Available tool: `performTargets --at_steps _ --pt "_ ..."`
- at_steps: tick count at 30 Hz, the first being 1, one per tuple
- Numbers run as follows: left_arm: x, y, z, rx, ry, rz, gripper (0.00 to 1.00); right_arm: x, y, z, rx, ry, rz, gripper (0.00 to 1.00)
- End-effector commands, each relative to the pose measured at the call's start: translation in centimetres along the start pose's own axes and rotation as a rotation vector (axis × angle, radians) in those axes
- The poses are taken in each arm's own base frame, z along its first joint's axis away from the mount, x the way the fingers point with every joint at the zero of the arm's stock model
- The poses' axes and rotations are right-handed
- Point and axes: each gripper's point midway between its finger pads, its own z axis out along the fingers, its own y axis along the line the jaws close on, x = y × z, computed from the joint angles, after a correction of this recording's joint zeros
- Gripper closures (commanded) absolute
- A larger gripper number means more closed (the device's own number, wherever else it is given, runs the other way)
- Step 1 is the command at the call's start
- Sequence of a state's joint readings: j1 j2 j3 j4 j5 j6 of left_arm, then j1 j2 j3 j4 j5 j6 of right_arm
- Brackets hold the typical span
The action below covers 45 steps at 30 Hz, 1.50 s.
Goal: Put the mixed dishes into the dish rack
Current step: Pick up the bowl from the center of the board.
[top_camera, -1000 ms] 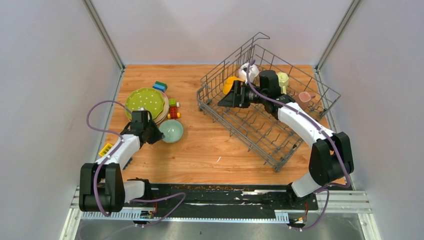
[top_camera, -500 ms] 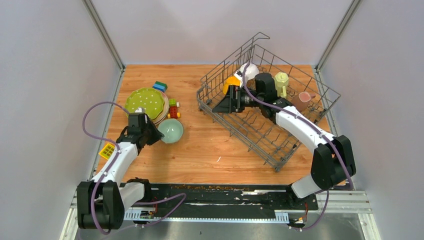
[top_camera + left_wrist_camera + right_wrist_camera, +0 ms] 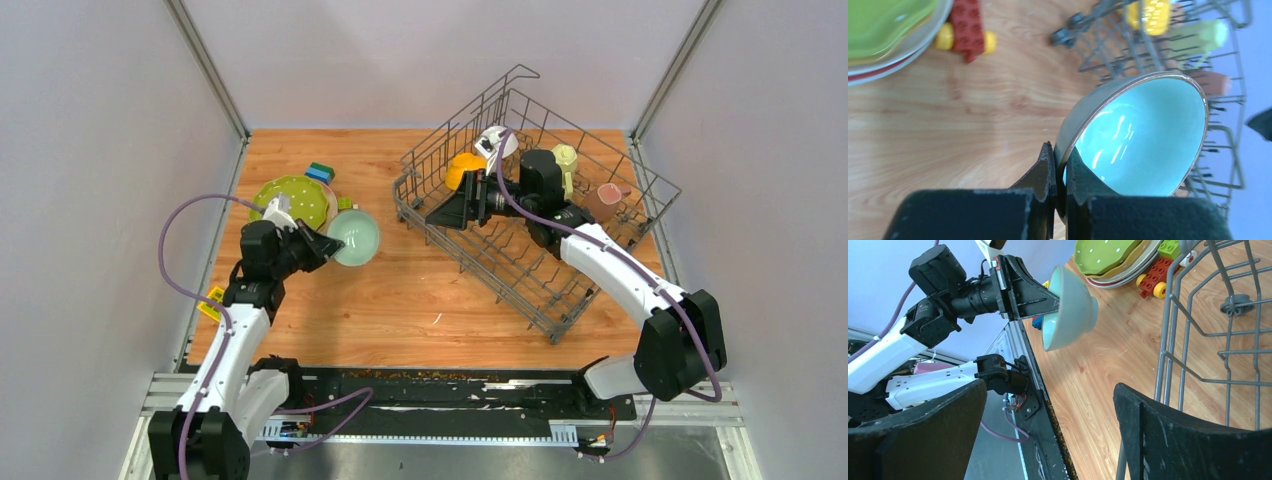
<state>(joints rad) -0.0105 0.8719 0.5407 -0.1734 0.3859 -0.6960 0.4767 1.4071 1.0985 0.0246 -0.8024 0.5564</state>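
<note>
My left gripper (image 3: 318, 243) is shut on the rim of a pale-green bowl with a teal inside (image 3: 356, 238). It holds the bowl tilted above the table, next to the plate stack. In the left wrist view the fingertips (image 3: 1060, 156) pinch the bowl's rim (image 3: 1143, 140). The lime-green dotted plate (image 3: 292, 200) tops the stack. My right gripper (image 3: 450, 207) is open and empty above the grey dish rack (image 3: 556, 330), at its left end. The rack holds a yellow bowl (image 3: 462, 165), a white bowl (image 3: 495, 143), a pale-green mug (image 3: 566, 160) and a pink mug (image 3: 605, 200).
Toy blocks lie by the plates: a green-and-blue one (image 3: 320, 172) and a red one with yellow knobs (image 3: 965, 30). A yellow block (image 3: 212, 300) lies at the table's left edge. The right wrist view shows the held bowl (image 3: 1070, 310) left of the rack's wires (image 3: 1173, 315).
My left gripper has lifted the pale-green bowl off the table and tipped it on edge, moving it up and slightly right. My right gripper has shifted a little left above the rack.
</note>
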Motion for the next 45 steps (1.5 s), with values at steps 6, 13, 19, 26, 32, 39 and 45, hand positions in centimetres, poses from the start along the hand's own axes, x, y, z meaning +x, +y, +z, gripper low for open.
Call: performTargets --at_steps 6,13,19,26,32,39,45 --pt "-4.7 -11.6 -3.4 0.500 -0.085 0.100 1.00 -0.8 2.9 1.0 -0.104 -0.017 0.027 0.00" --pt "-4.4 -13.8 -3.6 0.622 -0.057 0.089 1.00 -0.8 3.6 3.4 -0.101 -0.012 0.084 0.00" --pt "-3.7 -15.0 -3.6 0.679 -0.022 0.078 1.00 -0.4 5.1 4.6 -0.138 0.000 0.058 0.00" --pt "-3.2 -15.5 -3.3 0.692 -0.002 0.073 1.00 -0.9 7.0 4.7 -0.180 -0.032 -0.017 0.00" --pt "-2.9 -15.9 -3.1 0.707 0.012 0.074 1.00 -0.7 7.5 5.1 -0.203 -0.013 -0.014 0.00" --pt "-2.6 -16.0 -2.9 0.707 0.019 0.070 1.00 -0.7 8.0 5.1 -0.227 -0.013 -0.017 0.15" --pt "-2.6 -16.0 -2.7 0.705 0.019 0.070 1.00 -0.4 8.1 5.2 -0.237 0.006 -0.001 0.18"
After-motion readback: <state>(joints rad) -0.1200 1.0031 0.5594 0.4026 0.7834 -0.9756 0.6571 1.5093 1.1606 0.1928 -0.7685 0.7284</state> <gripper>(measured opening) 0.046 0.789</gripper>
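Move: The pale green bowl is already pinched by its rim in the left hand, its middle some 5 cm right of that hand, 2 cm ahead and 1 cm below. From the right, empty hand it lies about 19 cm left, 1 cm back and 9 cm lower. The rack's left corner is 15 cm ahead, 15 cm right and 8 cm below the left hand; the toy car is 12 cm straight ahead of it and 13 cm below, and the green plate is 16 cm ahead, 14 cm left and 12 cm below. The bowl is carried up about 10 cm and right 9 cm towards the right gripper by the left hand, which keeps its rim pinch, turns some 25 degrees clockwise and tips its fingers up, then slows nearly to a stop. The open right hand reaches left about 7 cm and slightly back to meet it, its fingers coming around the bowl and closing partway, rim side to foot. ##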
